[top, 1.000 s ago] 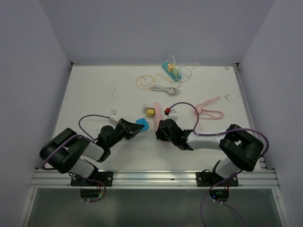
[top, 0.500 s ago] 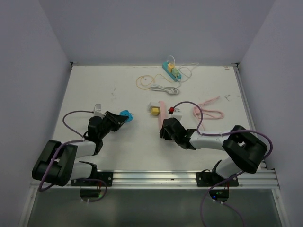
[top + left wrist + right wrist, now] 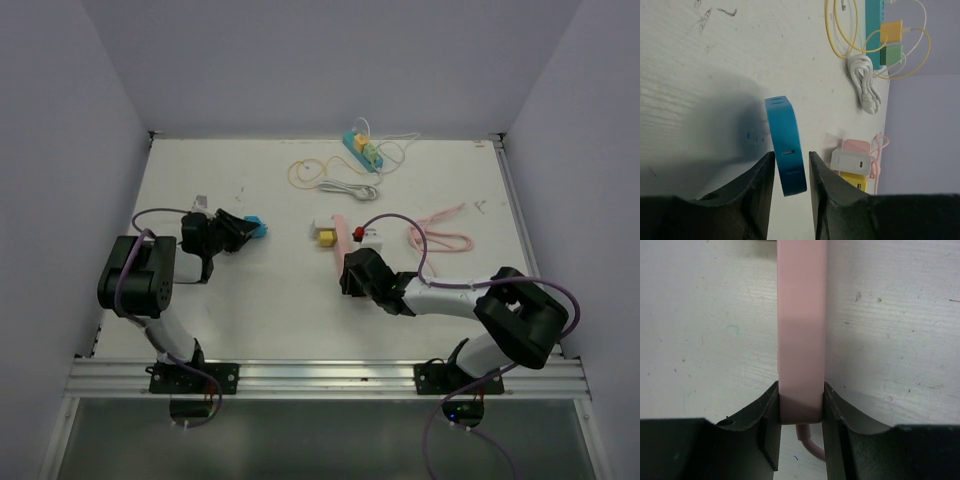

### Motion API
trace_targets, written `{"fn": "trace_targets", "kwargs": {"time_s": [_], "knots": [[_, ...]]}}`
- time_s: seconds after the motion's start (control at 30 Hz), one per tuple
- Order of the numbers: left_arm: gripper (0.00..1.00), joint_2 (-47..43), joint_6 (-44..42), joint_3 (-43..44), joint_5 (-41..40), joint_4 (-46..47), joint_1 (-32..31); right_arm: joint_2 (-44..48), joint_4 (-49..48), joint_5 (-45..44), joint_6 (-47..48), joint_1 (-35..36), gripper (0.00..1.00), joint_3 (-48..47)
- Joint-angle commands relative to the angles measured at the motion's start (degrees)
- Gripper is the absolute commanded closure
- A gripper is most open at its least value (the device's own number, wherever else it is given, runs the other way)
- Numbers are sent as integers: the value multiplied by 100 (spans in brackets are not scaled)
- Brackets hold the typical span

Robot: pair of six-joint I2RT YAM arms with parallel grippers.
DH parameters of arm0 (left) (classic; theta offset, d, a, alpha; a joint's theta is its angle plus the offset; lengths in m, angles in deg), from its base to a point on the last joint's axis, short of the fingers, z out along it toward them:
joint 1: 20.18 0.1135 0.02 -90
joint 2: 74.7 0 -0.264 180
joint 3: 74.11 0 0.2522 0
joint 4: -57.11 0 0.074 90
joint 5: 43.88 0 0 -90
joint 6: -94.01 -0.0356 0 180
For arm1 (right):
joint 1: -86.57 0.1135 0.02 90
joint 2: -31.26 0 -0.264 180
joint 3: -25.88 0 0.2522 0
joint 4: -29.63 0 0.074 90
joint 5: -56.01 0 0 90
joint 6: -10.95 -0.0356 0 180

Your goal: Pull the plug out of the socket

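The blue plug is out of the pink socket strip and sits far to its left on the table. My left gripper is right at it. In the left wrist view the plug stands between the fingers of the left gripper, which is open, with a narrow gap showing on the right side. My right gripper is shut on the near end of the pink socket strip. Both jaws of the right gripper press its sides, and its pink cord runs out beneath.
A yellow adapter and a white one sit at the strip's far end. A pink cable lies to the right. At the back are a teal power strip, a white cable coil and a yellow cord.
My left arm has swung left and back, carrying the blue plug well away from the pink strip, and its jaws have eased apart. The right gripper has kept its hold.
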Motion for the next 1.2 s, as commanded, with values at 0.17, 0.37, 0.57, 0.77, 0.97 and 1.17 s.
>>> {"fn": "trace_targets", "kwargs": {"time_s": [0.17,0.37,0.57,0.77,0.97,1.17], "knots": [[39,218,-417,407,163,-122,265,70,531,257,255,-1,100,-15],[9,-220,-496,109,40,-841,512,97,610,301,272,-1,100,-67],[1,-1108,-1040,143,-320,-2448,556,53,882,468,360,-1,100,-243],[1,-2398,-2024,258,-759,-4084,548,-123,1620,521,588,8,100,-612],[0,-3716,-2666,530,-1269,-5596,556,-378,2271,521,650,8,76,-885],[0,-4737,-3430,1390,-1647,-6625,556,-352,2517,486,764,8,42,-1139]]}}
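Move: The left gripper still has the blue plug, on edge, at its fingertips: its middle is about 2 cm ahead, 1 cm right and 1 cm below, over bare table. The white plug stands roughly 22 cm right of this hand and level with it, the yellow one 23 cm right and 3 cm back. The right fingers grip the pink strip's near end; its middle is some 10 cm ahead and 1 cm left, the blue plug about 18 cm ahead and 28 cm left. Ease the left gripper about 1 cm forward while opening it wide to let go of the blue plug, then draw it left and back, away from the plug, finally up about 10 cm, rolling its left side up some 30 degrees. Keep the right hand gripping the strip's end, drift back about 2 cm while tipping the fingers down, and open at the end to free it. ##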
